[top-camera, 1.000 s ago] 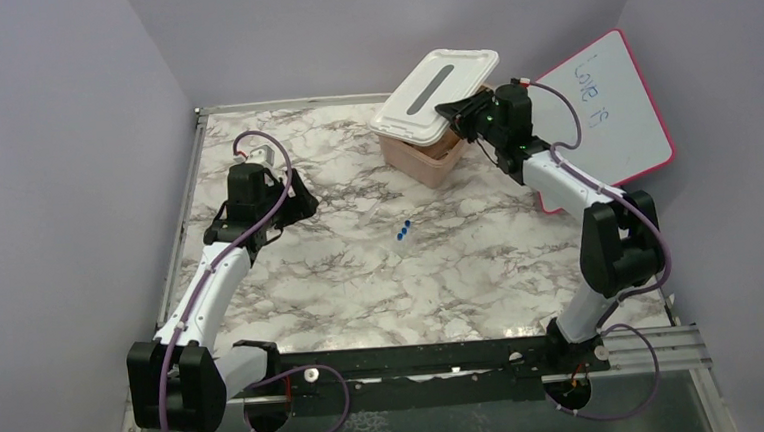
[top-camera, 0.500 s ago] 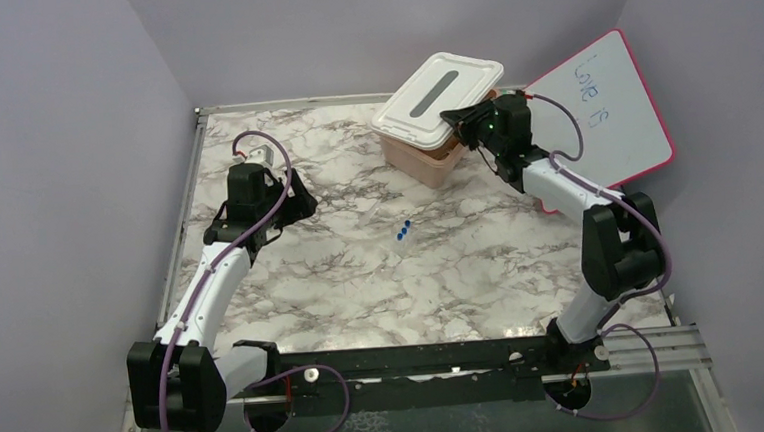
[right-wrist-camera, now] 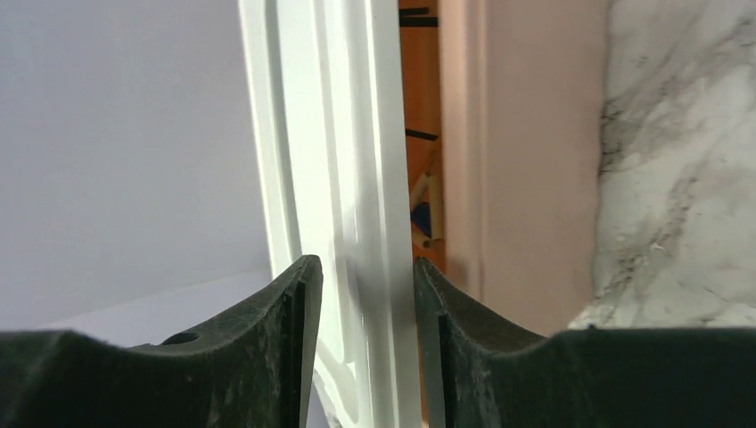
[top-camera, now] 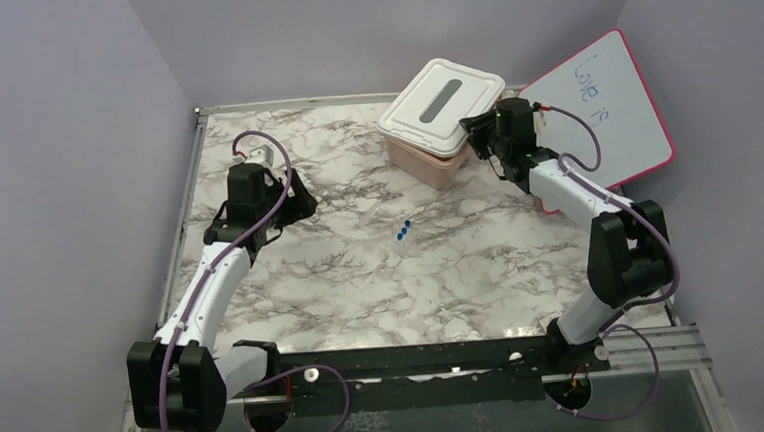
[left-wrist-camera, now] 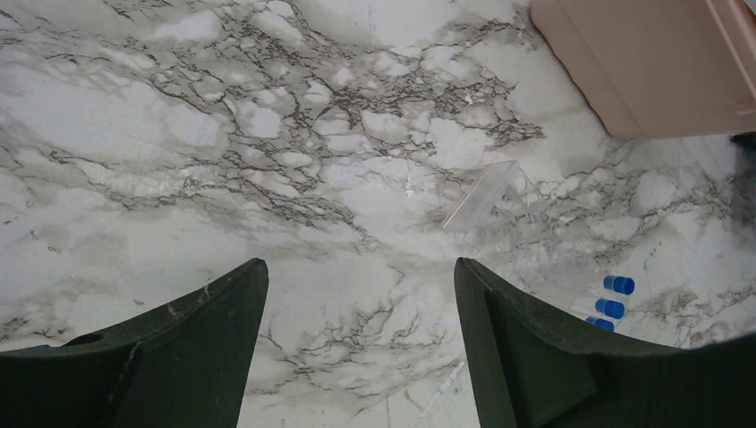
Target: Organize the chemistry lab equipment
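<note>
Three tiny blue-tipped pieces (top-camera: 403, 230) lie in a short row mid-table; in the left wrist view these blue-tipped pieces (left-wrist-camera: 612, 303) peek past my right finger. My left gripper (top-camera: 301, 199) (left-wrist-camera: 357, 267) hovers open over bare marble, left of them, holding nothing. My right gripper (top-camera: 471, 128) (right-wrist-camera: 361, 263) is at the right edge of the pink bin (top-camera: 437, 165), jaws open on either side of the white lid's (top-camera: 441, 97) (right-wrist-camera: 348, 134) rim. The lid rests almost flat on the bin. Through the slit under it, tan and blue items (right-wrist-camera: 421, 218) show inside.
A pink-framed whiteboard (top-camera: 602, 102) leans on the right wall just behind my right arm. A small clear plastic piece (left-wrist-camera: 486, 192) lies on the marble ahead of my left gripper. The bin's pink wall (left-wrist-camera: 660, 62) fills that view's top right corner.
The lid, held tilted up over the bin a second ago, has come down onto it. My right gripper moved right and its jaws widened off the rim. The left arm has not moved.
</note>
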Tool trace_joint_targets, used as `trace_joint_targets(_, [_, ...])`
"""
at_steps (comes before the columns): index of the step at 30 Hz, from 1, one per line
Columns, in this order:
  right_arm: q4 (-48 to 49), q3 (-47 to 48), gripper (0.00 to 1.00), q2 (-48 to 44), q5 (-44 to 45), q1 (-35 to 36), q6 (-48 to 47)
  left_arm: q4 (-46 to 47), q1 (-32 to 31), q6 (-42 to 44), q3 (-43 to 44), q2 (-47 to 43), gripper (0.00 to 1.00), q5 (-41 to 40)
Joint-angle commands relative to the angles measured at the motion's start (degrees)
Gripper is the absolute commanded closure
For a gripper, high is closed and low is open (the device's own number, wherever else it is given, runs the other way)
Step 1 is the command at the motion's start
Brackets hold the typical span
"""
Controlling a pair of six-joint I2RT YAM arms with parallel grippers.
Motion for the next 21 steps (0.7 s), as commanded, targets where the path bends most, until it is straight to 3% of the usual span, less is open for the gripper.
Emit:
trace_joint_targets(1, [-7.2, -0.3, 0.53, -2.9, 6.2, -0.2, 1.5, 1.3, -0.3, 0.6, -0.2, 0.3, 0.21, -1.0])
trace_joint_targets(7, [-15.2, 2.7, 0.44, -4.6, 11.1, -0.1, -2.2, 1.3, -0.3, 0.6, -0.1, 0.4, 0.21, -1.0])
trace_joint_targets(12, [-13.7, 2.7, 0.35, -5.6, 12.4, -0.2, -9.7, 1.3, -0.3, 0.4, 0.0, 0.8, 0.21, -0.5])
trace_joint_targets(21, [-16.2, 7.0, 0.29, -0.1, 4.6, -0.1, -21.2, 1.3, -0.3, 0.4, 0.0, 0.7, 0.21, -0.3])
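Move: At the box's right edge, the right hand still has the lid's rim between part-opened fingertips; the lid's middle lies about 5 cm to its left and 4 cm ahead, the pink box under it at much the same spot, its middle some 8 cm below. The blue-capped tubes lie roughly 17 cm back and 12 cm left; the whiteboard stands about 26 cm right, 3 cm ahead. From the left hand, the lid is about 18 cm ahead and 25 cm right. Opening its fingers wider, the right hand comes free of the lid's edge, easing about 4 cm to its right and 2 cm back, away from the lid's middle. It dips about 1.5 cm on the way, then rises nearly back to its first height, while the wrist rolls nearly 20 degrees, left side down. ##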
